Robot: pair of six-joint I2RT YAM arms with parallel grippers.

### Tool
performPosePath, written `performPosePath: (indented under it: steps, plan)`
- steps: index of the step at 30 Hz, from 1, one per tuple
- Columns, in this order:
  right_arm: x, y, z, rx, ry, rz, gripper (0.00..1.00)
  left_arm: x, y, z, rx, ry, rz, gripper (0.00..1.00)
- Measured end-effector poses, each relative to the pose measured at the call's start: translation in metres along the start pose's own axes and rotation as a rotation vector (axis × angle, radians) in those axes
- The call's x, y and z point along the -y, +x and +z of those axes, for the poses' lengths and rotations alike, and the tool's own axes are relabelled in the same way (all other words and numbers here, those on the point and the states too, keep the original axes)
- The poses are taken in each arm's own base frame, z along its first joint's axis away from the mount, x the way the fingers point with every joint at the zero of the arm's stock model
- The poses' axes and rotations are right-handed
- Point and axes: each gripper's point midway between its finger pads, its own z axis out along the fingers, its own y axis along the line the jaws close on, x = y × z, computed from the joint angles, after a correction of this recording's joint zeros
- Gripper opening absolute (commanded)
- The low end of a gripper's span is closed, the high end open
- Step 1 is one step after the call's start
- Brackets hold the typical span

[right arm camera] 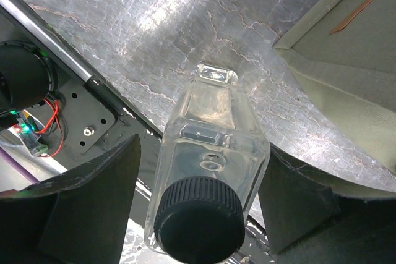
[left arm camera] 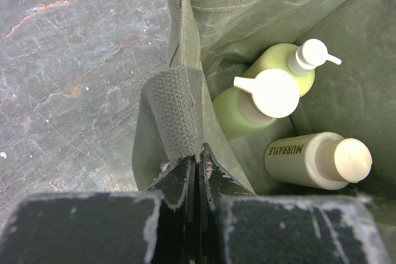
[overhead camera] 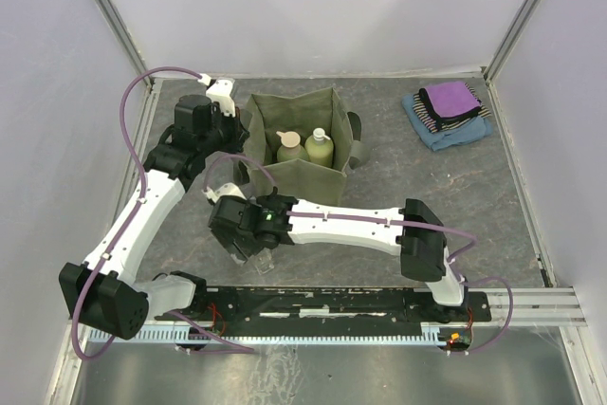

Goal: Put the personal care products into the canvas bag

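The olive canvas bag (overhead camera: 302, 175) stands open at the table's back middle. My left gripper (left arm camera: 199, 153) is shut on the bag's handle strap (left arm camera: 176, 109) at its left wall (overhead camera: 237, 139). Inside the bag lie three bottles: a yellow-green one with a white pump (left arm camera: 275, 60), a round green one with a peach cap (left arm camera: 269, 94) and a cream one (left arm camera: 309, 160). The clear square bottle with a dark cap (right arm camera: 210, 146) stands on the table near the front (overhead camera: 262, 259). My right gripper (right arm camera: 203, 146) is open around it, one finger (right arm camera: 93, 202) a little clear of the glass.
Folded purple, striped and blue cloths (overhead camera: 446, 113) lie at the back right. A black mounting rail (overhead camera: 360, 303) runs along the near edge, just in front of the clear bottle. White walls enclose the table on the left, back and right.
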Motion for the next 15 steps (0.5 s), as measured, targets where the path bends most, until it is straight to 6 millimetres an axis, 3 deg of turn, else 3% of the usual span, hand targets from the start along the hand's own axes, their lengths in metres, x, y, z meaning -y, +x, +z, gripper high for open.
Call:
performPosePath:
  steps: [15]
  plan:
    - [0.0030,0.0068,0.0015,-0.035,0.007,-0.016,0.48,0.0000,0.0004,0.0000,-0.001,0.000,0.000,0.03]
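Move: Between the open fingers of the right hand stands the clear black-capped bottle, its middle practically under the hand point and about 2 cm lower. The canvas bag is some 19 cm ahead and 11 cm to the right, roughly level in height; the beige-topped pump bottle inside it lies about 20 cm ahead and 9 cm right. From the left hand, the clear bottle is about 22 cm back, 2 cm right and 14 cm below. Closing on the clear bottle, the right fingers go from wide open to a bit over half open and stop there, pinching its body below the cap from both sides. The hand nearly stays in place, only settling about half a centimetre down and to the right while the bottle remains on the table. ##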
